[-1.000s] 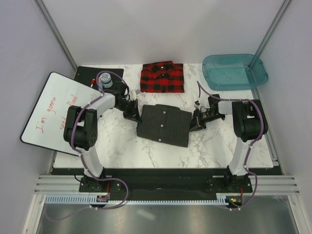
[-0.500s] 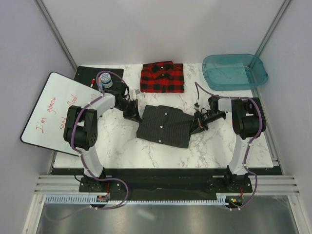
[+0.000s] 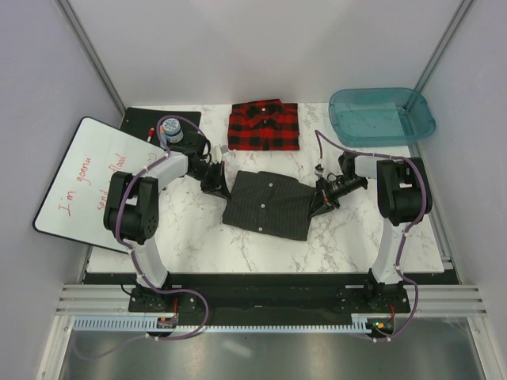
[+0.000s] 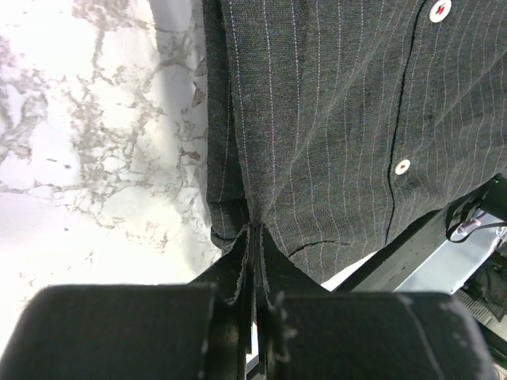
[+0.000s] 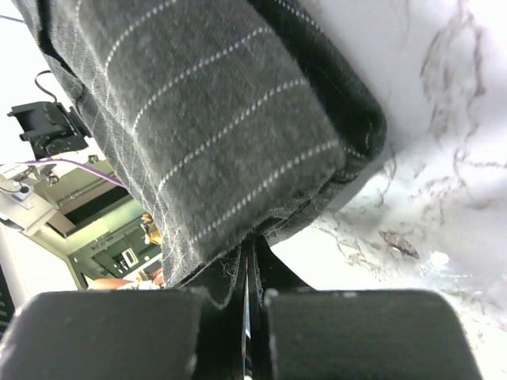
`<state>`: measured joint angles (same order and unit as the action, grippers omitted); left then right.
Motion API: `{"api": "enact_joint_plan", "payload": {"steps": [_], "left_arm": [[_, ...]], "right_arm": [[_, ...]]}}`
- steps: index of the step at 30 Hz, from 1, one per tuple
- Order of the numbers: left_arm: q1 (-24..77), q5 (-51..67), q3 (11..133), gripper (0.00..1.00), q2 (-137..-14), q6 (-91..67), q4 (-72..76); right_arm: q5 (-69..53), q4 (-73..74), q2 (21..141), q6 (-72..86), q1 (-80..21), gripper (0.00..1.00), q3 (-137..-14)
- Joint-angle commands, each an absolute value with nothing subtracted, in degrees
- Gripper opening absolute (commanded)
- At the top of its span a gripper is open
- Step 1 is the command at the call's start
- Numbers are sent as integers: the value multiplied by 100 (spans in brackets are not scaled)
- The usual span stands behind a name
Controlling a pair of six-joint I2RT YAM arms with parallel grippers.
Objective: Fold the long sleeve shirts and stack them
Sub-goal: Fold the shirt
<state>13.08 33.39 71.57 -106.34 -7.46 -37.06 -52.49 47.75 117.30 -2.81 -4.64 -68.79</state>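
Note:
A folded dark pinstriped shirt lies mid-table, white buttons up. My left gripper is shut on its left edge; the left wrist view shows cloth pinched at the left gripper's tips. My right gripper is shut on the shirt's right edge, which is lifted; in the right wrist view the folded bundle hangs above the marble at the right gripper's tips. A folded red-and-black plaid shirt lies at the back of the table, apart from both grippers.
A teal plastic tub stands at the back right. A whiteboard with red writing overhangs the left edge; a black mat with a small jar sits at the back left.
The right gripper has moved slightly to the right, still holding the pinstriped shirt's right edge; the shirt now looks slightly wider. The left gripper has barely moved.

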Motion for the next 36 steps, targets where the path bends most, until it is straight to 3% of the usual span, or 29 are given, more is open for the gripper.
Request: {"api": "enact_joint_plan", "payload": {"steps": [1, 15, 17, 21, 23, 24, 28, 32, 36], "left_arm": [[1388, 3357, 7075, 2, -10450, -879, -3455], [1441, 3612, 6240, 2, -9923, -1353, -2602], [1433, 3490, 6275, 2, -9905, -1345, -2540], [1293, 3559, 6284, 19, -9792, -1389, -2557], [1240, 3603, 6188, 29, -9581, -1389, -2584], [1213, 3682, 6153, 33, -9528, -1363, -2662], [1204, 4077, 5863, 53, -9238, -1204, -2777], [1230, 4438, 5538, 56, -9123, -1239, -2804], [1450, 4702, 5440, 54, -9237, -1309, -2663]], "right_arm": [[-4861, 5010, 11899, -606, -413, 0, -6820], [-4087, 4789, 12726, -632, -545, 1, -8472], [-4017, 4974, 12648, -738, -484, 13, -8525], [-3929, 5395, 12280, -1062, -159, 43, -8762], [-3929, 5738, 12112, -1221, -36, 45, -8868], [-3877, 5835, 11929, -1378, -26, 50, -8894], [-3920, 6301, 11593, -1714, 220, 52, -8842], [-3919, 6407, 11452, -1941, 290, 56, -8535], [-4726, 6477, 11198, -2004, 343, 50, -8429]]}}
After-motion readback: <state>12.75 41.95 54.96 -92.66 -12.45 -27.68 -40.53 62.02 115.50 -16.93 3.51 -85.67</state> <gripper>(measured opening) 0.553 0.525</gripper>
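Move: Both hands already pinch the side edges of the folded dark shirt, low over the table: its middle lies about 15 cm to the left hand's right and 3 cm back, and some 15 cm to the right hand's left and 3 cm ahead. The checked shirt is about 25 cm ahead and 13 cm right of the left hand; the blue tub is some 35 cm ahead and 25 cm right of the right hand. Still pinching the dark shirt's right edge, the right hand dips, pushes it forward about 6 cm, then opens, lets go and backs off some 8 cm to the right, rising about 5 cm. The left hand meanwhile drags its edge back about 2 cm, eases forward, opens to release it, and lifts about 3 cm while drawing back clear. ##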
